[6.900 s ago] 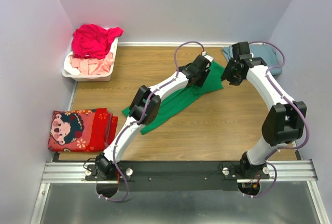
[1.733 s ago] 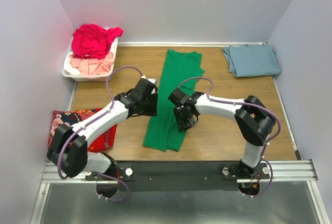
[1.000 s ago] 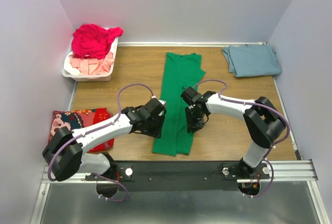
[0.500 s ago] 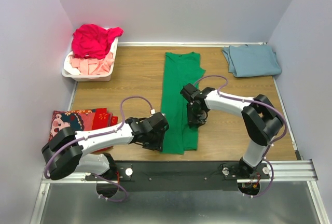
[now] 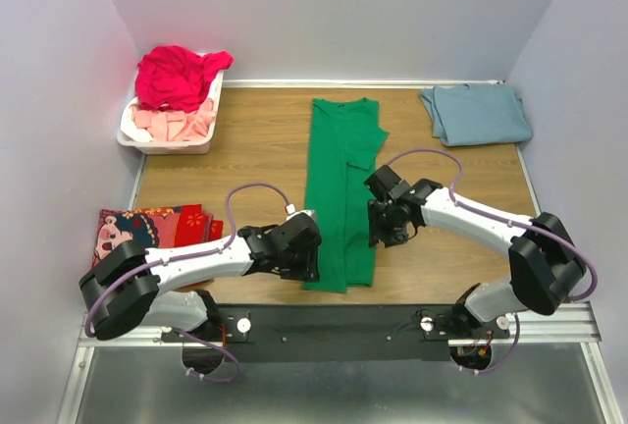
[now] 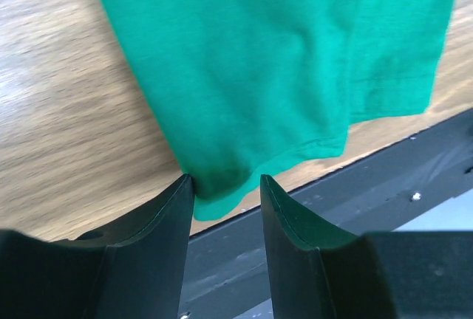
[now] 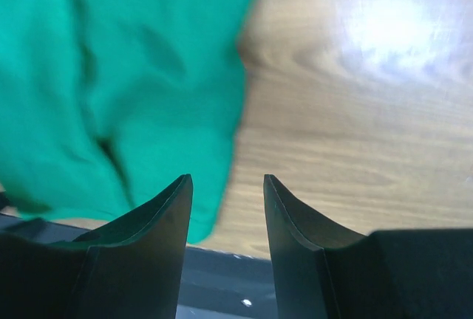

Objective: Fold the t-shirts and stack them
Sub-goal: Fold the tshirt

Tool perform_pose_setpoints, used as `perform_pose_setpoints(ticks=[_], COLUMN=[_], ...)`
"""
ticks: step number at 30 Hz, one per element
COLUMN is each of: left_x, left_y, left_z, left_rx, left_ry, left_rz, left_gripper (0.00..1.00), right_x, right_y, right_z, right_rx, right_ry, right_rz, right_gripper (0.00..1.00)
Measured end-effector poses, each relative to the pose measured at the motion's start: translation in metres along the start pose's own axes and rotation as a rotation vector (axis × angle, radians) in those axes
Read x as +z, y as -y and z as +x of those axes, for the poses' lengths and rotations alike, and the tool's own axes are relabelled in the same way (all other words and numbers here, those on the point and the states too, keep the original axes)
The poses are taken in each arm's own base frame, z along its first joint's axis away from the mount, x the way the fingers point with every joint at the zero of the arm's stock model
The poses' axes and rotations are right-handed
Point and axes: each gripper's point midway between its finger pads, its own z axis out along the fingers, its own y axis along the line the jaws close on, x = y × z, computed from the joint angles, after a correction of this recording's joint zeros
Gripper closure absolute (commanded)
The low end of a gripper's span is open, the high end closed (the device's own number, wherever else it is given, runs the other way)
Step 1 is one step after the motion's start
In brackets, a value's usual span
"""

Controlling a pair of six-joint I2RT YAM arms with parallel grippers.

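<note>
A bright green t-shirt [image 5: 340, 188] lies on the wooden table as a long strip folded lengthwise, its collar at the far end. My left gripper [image 5: 304, 263] is at the shirt's near left corner. In the left wrist view the green t-shirt [image 6: 281, 60] has that corner lying between the open left gripper [image 6: 225, 180], just past the left fingertip. My right gripper [image 5: 379, 228] stands open at the shirt's right edge. In the right wrist view the right gripper [image 7: 228, 180] has the green t-shirt's edge between its fingers, bare wood to its right. A folded blue-grey t-shirt [image 5: 476, 115] lies at the back right.
A white basket [image 5: 167, 146] at the back left holds a magenta-red t-shirt [image 5: 177, 76] on pale pink t-shirts [image 5: 172, 125]. A red patterned cloth [image 5: 152, 238] lies at the left edge. A black rail [image 5: 343, 321] runs along the near table edge, right below the green hem.
The green shirt went from a crumpled diagonal to a straight strip drawn toward the near edge. In the last second my right gripper opened and slid right, to the shirt's edge.
</note>
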Motion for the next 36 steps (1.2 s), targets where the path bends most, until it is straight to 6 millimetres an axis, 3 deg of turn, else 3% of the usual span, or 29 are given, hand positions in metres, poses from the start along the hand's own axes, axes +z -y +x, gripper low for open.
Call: perform_pose_setpoints(ticks=[5, 10, 24, 36], left_x=[0.003, 0.009, 0.012, 0.002], left_y=[0.006, 0.006, 0.001, -0.023], left_z=[-0.001, 0.002, 0.006, 0.01], left_rx=[-0.004, -0.007, -0.051, -0.149], left_ry=[0.001, -0.012, -0.02, -0.016], left_rz=[0.02, 0.017, -0.009, -0.153], left_gripper=[0.5, 0.5, 0.5, 0.5], right_x=[0.009, 0.011, 0.016, 0.019], right_y=[0.011, 0.006, -0.009, -0.014], right_z=[0.038, 0.055, 0.076, 0.082], right_rx=[-0.009, -0.022, -0.031, -0.036], right_ry=[-0.088, -0.122, -0.173, -0.189], right_rz=[-0.015, -0.074, -0.219, -0.238], right_gripper=[0.47, 0.47, 0.47, 0.47])
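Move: The left hand is almost over the green t-shirt's lower left corner, about 3 cm back and 1 cm left of it and some 2 cm below; the lower right corner lies about 16 cm to that hand's right, 3 cm back, and the red cushion some 37 cm left, 7 cm ahead. From the right hand the lower right corner is about 10 cm back, 3 cm left and 4 cm below; the sleeve lies roughly 22 cm ahead and 4 cm left. With half-open fingertips down on the lower left corner, the left hand sinks about 1.5 cm, then drags the cloth some 3 cm left, turning slightly counter-clockwise. The right hand, fingers staying open, sweeps back about 7.5 cm while sinking 3.5 cm beside the right edge towards the lower right corner, easing left late and tilting some 15 degrees, its left finger ending close to the cloth. ##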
